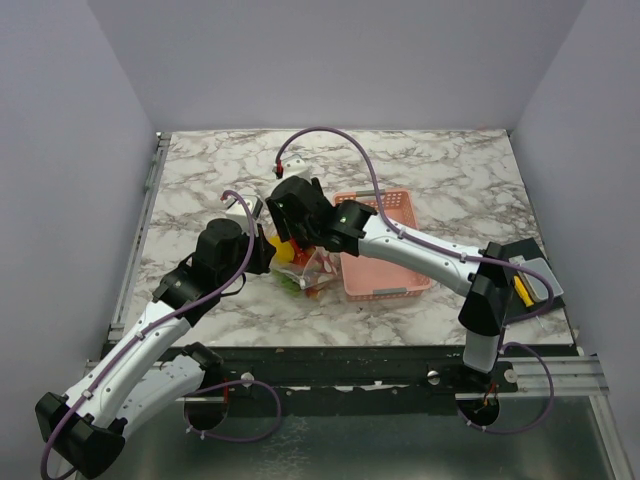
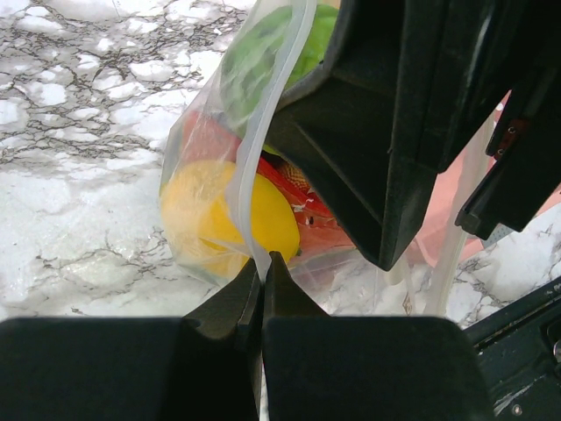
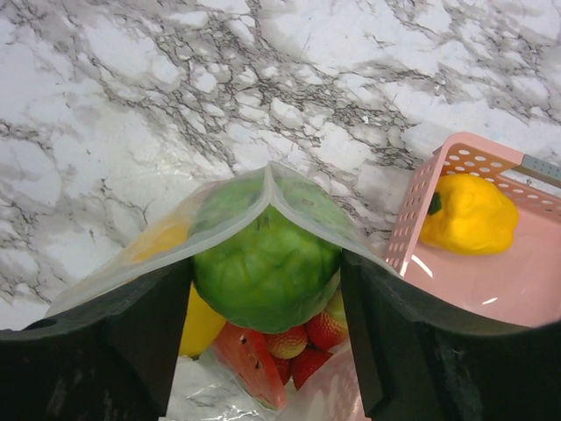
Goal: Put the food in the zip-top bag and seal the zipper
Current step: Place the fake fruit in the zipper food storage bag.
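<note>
The zip-top bag [image 1: 312,272] lies just left of the pink basket, its mouth held open. My left gripper [image 2: 261,267] is shut on the whitish zipper [image 2: 263,132] at the bag's near corner. Inside the bag are a yellow fruit [image 2: 206,219], a red slice and strawberries [image 3: 307,338]. A round green fruit [image 3: 263,241] sits in the mouth on top of them. My right gripper [image 3: 266,267] reaches into the mouth, open wide, one finger [image 3: 114,342] close against each side of the green fruit. The bag's rim drapes over both fingers. Another yellow piece of food [image 3: 469,215] lies in the basket.
The pink slotted basket [image 1: 400,285] stands right of the bag, touching it. A dark flat device [image 1: 530,280] with a yellow part lies at the table's right edge. Grey walls enclose three sides.
</note>
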Robot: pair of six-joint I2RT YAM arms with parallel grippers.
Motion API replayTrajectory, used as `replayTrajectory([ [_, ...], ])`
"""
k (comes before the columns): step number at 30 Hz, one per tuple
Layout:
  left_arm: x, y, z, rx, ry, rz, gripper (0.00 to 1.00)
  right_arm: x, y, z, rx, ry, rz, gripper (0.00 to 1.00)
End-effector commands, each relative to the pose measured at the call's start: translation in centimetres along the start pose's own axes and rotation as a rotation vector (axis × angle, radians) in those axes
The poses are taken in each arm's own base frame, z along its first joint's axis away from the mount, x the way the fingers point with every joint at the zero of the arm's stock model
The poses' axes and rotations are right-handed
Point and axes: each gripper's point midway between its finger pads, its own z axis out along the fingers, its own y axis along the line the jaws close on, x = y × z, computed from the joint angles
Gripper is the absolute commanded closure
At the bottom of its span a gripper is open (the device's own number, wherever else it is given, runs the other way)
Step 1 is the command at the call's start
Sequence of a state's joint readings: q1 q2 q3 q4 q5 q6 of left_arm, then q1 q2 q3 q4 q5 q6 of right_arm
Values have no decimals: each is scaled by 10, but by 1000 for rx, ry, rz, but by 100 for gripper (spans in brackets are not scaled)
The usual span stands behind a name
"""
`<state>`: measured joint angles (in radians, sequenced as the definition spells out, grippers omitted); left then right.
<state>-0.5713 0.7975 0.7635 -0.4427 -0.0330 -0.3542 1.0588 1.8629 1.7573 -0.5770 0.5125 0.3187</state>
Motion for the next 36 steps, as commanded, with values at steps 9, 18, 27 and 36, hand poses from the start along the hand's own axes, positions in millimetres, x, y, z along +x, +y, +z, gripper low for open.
replayTrajectory([
  [9,1,-4,1,27,1,12,100,-15,10,-6,-45,-45,51,16],
  [18,2,-4,2,24,4,12,100,-39,13,-47,-169,-115,134,15],
  [27,2,-3,2,23,5,12,100,-62,-8,-93,-194,-204,212,15],
  [36,2,-4,2,23,4,11,100,-53,-49,-115,-83,-253,234,8],
])
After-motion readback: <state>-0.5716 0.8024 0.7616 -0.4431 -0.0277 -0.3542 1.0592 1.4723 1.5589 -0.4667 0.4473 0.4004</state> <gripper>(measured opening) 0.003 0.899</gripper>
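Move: The green fruit is still between the right hand's fingers, in the bag mouth. The yellow fruit lies about 4 cm back and 3 cm left of that hand, slightly lower. The basket's middle is some 19 cm right, 4 cm back and 5 cm lower. From the left hand, which keeps the bag rim pinched, the green fruit is about 8 cm ahead, 5 cm right and 4 cm lower. Right fingers open off the green fruit, then rise about 11 cm from the bag, rightward and back. ##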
